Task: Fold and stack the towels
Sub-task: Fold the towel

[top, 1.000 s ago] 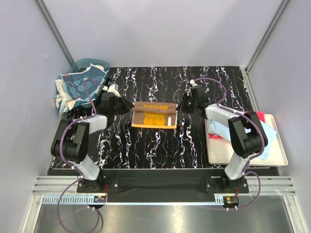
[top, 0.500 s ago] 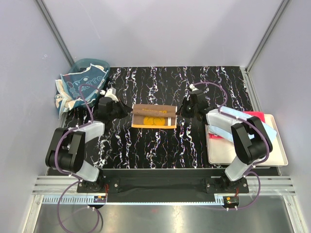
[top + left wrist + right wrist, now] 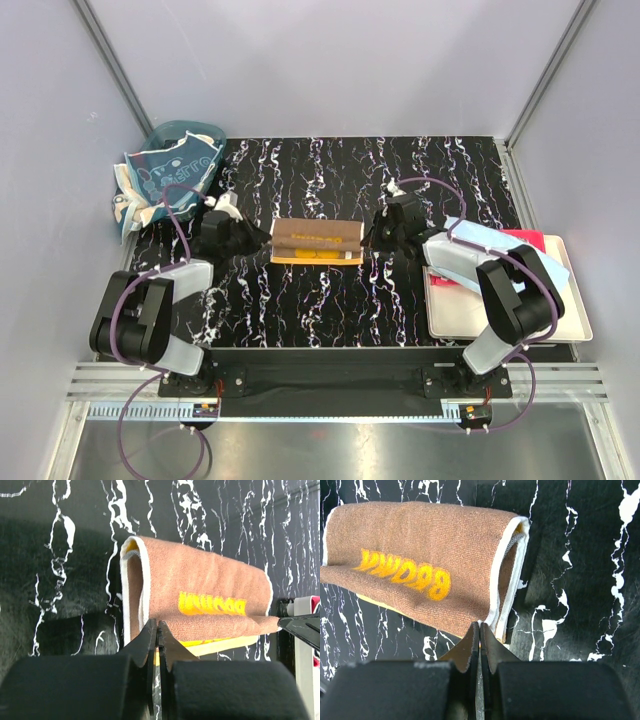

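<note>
The orange towel (image 3: 318,240) lies mid-table, its brown back with yellow letters rolled over the orange face. My left gripper (image 3: 264,239) is shut on its left edge, and my right gripper (image 3: 369,238) is shut on its right edge. In the left wrist view the towel (image 3: 200,590) curls over just beyond my gripper (image 3: 157,626), with brown cloth pinched between the jaws. In the right wrist view the white hem of the towel (image 3: 420,555) meets my gripper (image 3: 480,626). A teal patterned towel (image 3: 160,178) hangs out of the basket. Light blue (image 3: 478,236) and red (image 3: 530,240) towels lie on the tray.
The teal plastic basket (image 3: 185,130) stands at the back left corner. The cream tray (image 3: 565,325) sits at the right edge, partly under the right arm. Grey walls close in the black marbled table (image 3: 320,300) on three sides.
Both grippers have drawn the towel's far edge toward the near side. The brown back now covers most of the orange bear face that showed a second ago.
</note>
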Robot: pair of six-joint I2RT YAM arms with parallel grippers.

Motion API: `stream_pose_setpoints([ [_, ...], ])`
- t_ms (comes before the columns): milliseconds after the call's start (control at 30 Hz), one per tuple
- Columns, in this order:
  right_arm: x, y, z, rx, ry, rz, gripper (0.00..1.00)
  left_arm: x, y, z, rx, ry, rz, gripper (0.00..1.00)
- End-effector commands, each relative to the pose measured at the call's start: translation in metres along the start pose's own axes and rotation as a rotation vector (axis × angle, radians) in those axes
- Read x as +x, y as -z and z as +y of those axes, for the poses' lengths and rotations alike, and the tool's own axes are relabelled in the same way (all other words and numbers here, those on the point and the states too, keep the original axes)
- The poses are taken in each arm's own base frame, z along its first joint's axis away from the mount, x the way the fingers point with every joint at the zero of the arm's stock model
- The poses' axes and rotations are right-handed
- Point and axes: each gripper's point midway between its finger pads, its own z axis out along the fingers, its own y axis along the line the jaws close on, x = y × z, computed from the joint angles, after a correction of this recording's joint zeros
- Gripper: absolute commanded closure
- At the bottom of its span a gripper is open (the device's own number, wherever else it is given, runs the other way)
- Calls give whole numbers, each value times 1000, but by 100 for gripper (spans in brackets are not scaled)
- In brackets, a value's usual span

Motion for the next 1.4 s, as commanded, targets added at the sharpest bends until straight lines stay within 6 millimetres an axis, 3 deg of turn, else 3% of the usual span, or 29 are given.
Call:
stream_pose_setpoints([
  [0, -15, 9, 13, -25, 10, -77, 96, -17, 6, -12, 50, -46, -75, 99],
  [400, 1, 4, 7, -18, 5, -51, 96, 2, 5, -1, 40, -41, -43, 98],
  [500, 5, 2, 5, -17, 0, -45, 95, 8, 3, -2, 47, -44, -26, 94],
  [767, 6, 9, 6, -7, 0, -37, 71, 12, 7, -4, 51, -53, -12, 72],
  [933, -11, 20, 5, 43, 4, -80, 57, -3, 17, -3, -13, -79, -33, 69],
  [967, -4, 22, -3, 84, -2, -47, 55, -7, 20, -3, -23, -85, -43, 69],
  [1033, -16, 22, 0, 102, 2, -62, 53, -13, 24, -2, -73, -98, -59, 68],
  [1100, -24, 18, 0, 128, 8, -66, 50, -28, 25, -11, -85, -127, -95, 68],
  [1167, -25, 11, -3, 149, 5, -49, 49, -34, 21, -25, -79, -152, -93, 68],
  [1200, -34, 9, 2, 144, 7, -62, 49, -35, 18, -30, -71, -158, -87, 68],
  [1233, -36, 6, 2, 153, 10, -60, 47, -28, 12, -34, -65, -168, -61, 68],
  [1300, -41, -3, 2, 163, 7, -56, 46, -32, 3, -52, -27, -177, -55, 68],
  [1367, -37, -13, -1, 173, 3, -29, 45, -15, -11, -63, -3, -191, -2, 69],
])
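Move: Both hands still pinch the corners of the brown towel's raised edge. The towel's near edge, where this goes, has its middle about 4 cm back, 12 cm right and 3 cm below the left hand; it is about 4 cm back, 12 cm left and 2 cm below the right. The basket stands some 18 cm ahead and 24 cm left of the left hand; the blue towel lies about 6 cm back and 33 cm right of the right hand. Both hands bring the towel's pinched edge back and down about 2 cm, release, then rise and go forward. ##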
